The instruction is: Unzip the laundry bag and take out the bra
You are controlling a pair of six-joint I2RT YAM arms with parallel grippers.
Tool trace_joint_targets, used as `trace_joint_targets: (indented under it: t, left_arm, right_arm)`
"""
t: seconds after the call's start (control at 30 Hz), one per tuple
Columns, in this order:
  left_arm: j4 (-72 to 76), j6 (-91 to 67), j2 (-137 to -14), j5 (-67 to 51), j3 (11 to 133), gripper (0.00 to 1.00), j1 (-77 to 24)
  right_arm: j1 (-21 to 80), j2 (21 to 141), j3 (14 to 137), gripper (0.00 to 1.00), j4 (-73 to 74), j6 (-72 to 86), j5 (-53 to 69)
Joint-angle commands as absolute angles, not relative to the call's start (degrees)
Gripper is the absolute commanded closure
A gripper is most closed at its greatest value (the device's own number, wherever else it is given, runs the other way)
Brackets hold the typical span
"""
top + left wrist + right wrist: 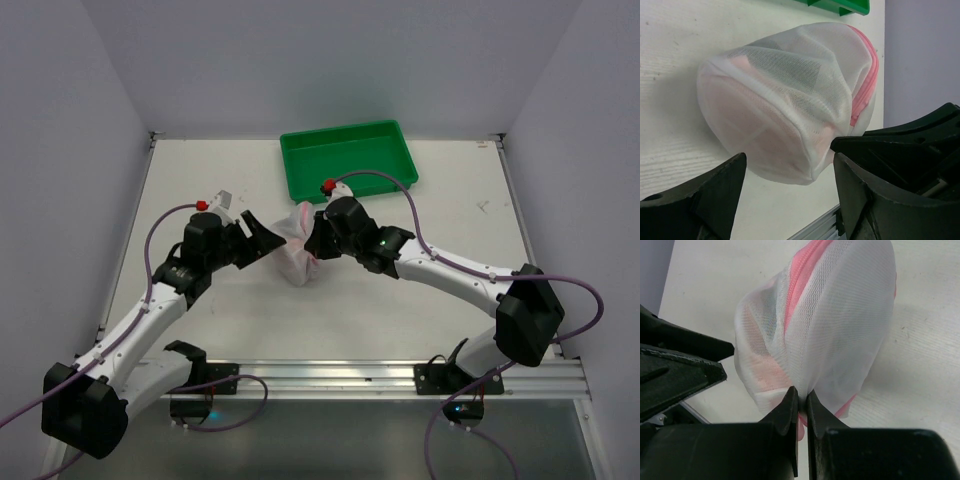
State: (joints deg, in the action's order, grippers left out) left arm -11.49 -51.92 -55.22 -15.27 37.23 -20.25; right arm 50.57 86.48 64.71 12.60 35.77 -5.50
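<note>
The laundry bag (298,256), a white mesh dome with a pink zipper edge, is held up above the table's middle between both arms. My right gripper (318,240) is shut on a pinch of its mesh beside the pink zipper trim (802,395); the bag (830,320) bulges beyond the fingers. To the bag's left, my left gripper (262,240) is open, its fingers apart just below the bag's rounded end (789,161), not gripping it. The zipper (867,75) appears closed. The bra shows only as a peach-pink shape through the mesh (755,135).
A green rectangular tray (348,158) stands just behind the bag at the back. The right gripper's black body (910,150) sits close to my left fingers. Grey walls enclose the table on three sides; a metal rail (330,375) runs along the near edge.
</note>
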Motion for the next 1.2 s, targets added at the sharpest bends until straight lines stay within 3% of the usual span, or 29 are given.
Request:
trace_joint_targets:
  t: [0.0,0.13,0.23,0.27,0.33,0.37,0.4,0.53,0.63,0.67,0.8,0.9,1.17]
  left_arm:
    - [-9.5,-54.7,-54.6,-16.2,36.1,0.27,-21.7]
    - [-5.4,-56.3,-56.9,-15.5,34.8,0.32,-24.4]
    - [-4.6,-56.3,-59.1,-13.7,35.2,0.44,-25.8]
    - [-4.5,-56.3,-59.4,-13.1,35.2,0.59,-25.8]
    - [-4.6,-55.8,-59.8,-12.2,35.7,0.77,-25.8]
    - [-4.7,-55.5,-59.8,-11.5,36.0,0.93,-25.8]
    - [-4.9,-55.2,-59.6,-11.1,36.8,0.98,-25.8]
    - [-6.3,-52.9,-59.6,-10.4,39.2,1.0,-25.8]
    - [-7.5,-51.4,-59.9,-10.1,40.9,1.0,-25.8]
    - [-7.9,-51.1,-60.0,-9.9,41.4,1.0,-25.8]
    - [-9.3,-50.0,-60.6,-8.7,42.4,1.0,-25.8]
    - [-9.8,-49.5,-61.8,-8.6,43.4,1.0,-25.8]
    - [-8.5,-49.7,-63.1,-9.8,44.6,1.0,-25.8]
  right_arm:
    - [50.6,85.1,66.1,1.0,8.3,41.0,-5.4]
    - [50.5,85.1,64.2,1.0,5.7,42.9,-4.1]
    - [50.6,85.1,63.1,1.0,5.0,43.4,-2.4]
    - [50.5,84.7,62.7,1.0,4.7,43.5,-2.2]
    - [49.8,84.2,61.1,1.0,4.8,43.6,-2.7]
    - [49.2,83.4,60.3,1.0,4.8,43.8,-2.4]
    - [48.3,82.9,59.2,1.0,4.7,44.0,-2.0]
    - [41.2,79.3,52.2,0.95,4.3,44.5,1.6]
    - [36.4,76.0,47.8,0.77,4.4,44.1,2.3]
    - [35.2,75.1,46.8,0.65,4.5,44.0,2.2]
    - [31.6,71.1,45.3,0.43,9.0,41.9,-2.9]
    - [31.9,69.3,47.2,0.4,13.5,37.2,-4.1]
    - [34.7,65.3,45.0,0.41,2.7,33.7,4.2]
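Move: Just ahead of both open left fingers and closed right ones is the laundry bag: its middle lies about 4 cm ahead, 5 cm right and 5 cm below the left hand. From the right hand, which still pinches its side, the middle is some 4 cm ahead, 4 cm left and 5 cm below. The green bin's middle is roughly 28 cm ahead and 19 cm right of the left hand, 7 cm lower. Dipping about 2.5 cm down and as far right, the left hand shuts its open fingers on the bag's left end, then lifts slightly and eases forward, keeping the pinch. The right hand first nearly holds its place with its grip, sinks about 2 cm, then opens, lets go of the mesh and sweeps some 14 cm right, finally rising about 3.5 cm and coming 2 cm back left. ##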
